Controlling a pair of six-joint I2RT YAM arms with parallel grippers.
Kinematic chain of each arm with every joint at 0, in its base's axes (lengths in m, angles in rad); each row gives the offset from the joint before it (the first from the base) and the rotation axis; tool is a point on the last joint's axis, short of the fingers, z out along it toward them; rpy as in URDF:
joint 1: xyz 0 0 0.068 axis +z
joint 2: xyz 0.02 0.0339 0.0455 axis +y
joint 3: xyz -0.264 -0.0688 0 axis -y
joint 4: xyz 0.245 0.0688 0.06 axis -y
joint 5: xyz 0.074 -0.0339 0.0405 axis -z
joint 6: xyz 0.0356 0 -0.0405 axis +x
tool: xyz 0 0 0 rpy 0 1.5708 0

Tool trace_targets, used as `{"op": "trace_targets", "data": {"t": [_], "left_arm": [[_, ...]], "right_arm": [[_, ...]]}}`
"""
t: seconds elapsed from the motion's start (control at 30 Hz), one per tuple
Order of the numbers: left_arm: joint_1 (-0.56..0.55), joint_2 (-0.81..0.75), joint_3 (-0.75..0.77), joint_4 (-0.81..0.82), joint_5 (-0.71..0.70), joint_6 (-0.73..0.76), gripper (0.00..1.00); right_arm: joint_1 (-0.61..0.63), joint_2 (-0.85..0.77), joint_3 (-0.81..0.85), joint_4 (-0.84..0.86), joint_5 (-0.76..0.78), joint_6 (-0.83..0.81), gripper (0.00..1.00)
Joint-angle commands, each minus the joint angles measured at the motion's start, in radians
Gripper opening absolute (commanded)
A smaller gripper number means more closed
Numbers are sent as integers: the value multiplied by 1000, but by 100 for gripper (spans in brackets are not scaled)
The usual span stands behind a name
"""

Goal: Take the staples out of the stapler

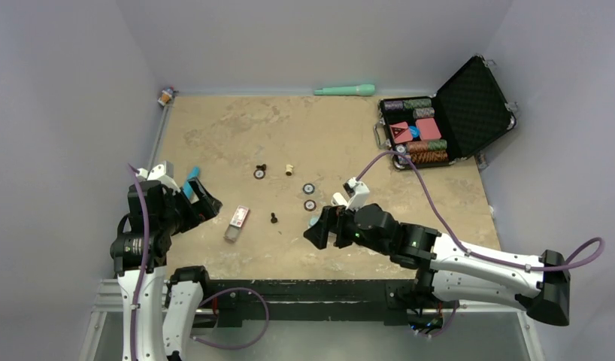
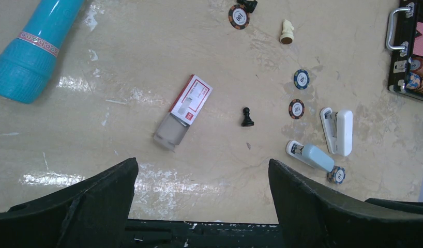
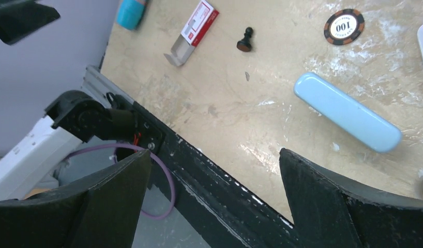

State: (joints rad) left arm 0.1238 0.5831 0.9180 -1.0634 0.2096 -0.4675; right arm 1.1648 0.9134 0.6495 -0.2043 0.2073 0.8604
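Two staplers lie on the table. The pale-blue one lies flat just ahead of my right gripper (image 3: pixel 214 155), whose jaws are wide open and empty over the table's near edge. The white one lies beside it, metal channel showing. In the left wrist view the blue stapler (image 2: pixel 313 156) is far right. In the top view the blue stapler (image 1: pixel 313 222) peeks out by my right gripper (image 1: pixel 319 229). My left gripper (image 2: pixel 202 165) is open and empty at the near left (image 1: pixel 201 204).
A red-and-white staple box (image 2: pixel 184 109) lies half slid open mid-table. A black pawn (image 2: pixel 246 118), poker chips (image 2: pixel 296 108) and a white knight (image 2: pixel 287 32) lie nearby. A bright blue tube (image 2: pixel 33 51) is at left. An open chip case (image 1: pixel 447 113) and a mint-green stick (image 1: pixel 344 90) are at the back.
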Motion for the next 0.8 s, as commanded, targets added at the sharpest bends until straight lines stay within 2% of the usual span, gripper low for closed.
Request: {"op": "trace_targets", "data": {"t": [0.0, 0.17, 0.5, 0.77], "left_arm": [[1, 1, 9, 22, 14, 17, 99], [2, 2, 9, 23, 17, 18, 99], [1, 7, 9, 23, 18, 18, 98], [1, 7, 7, 25, 19, 18, 97]], "right_arm": [[3, -15, 33, -13, 92, 28, 99], [6, 104, 138, -209, 178, 34, 99], [8, 247, 224, -272, 264, -40, 99], [9, 400, 218, -239, 291, -31, 99]]}}
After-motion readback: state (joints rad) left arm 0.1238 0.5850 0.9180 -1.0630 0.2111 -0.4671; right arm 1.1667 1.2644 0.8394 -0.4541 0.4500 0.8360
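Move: The blue stapler lies about 7 cm ahead of the open right hand, 1 cm to its right and some 13 cm below. The white stapler is about 8 cm beyond the blue one and 6 cm right of it, the orange 100 chip 7 cm beyond it and 5 cm left. From the idle left hand the blue stapler is roughly level ahead, 36 cm to the right and 18 cm below. The open right hand sinks about 7 cm and reaches 4 cm forward towards the blue stapler, fingers tipping downward. ##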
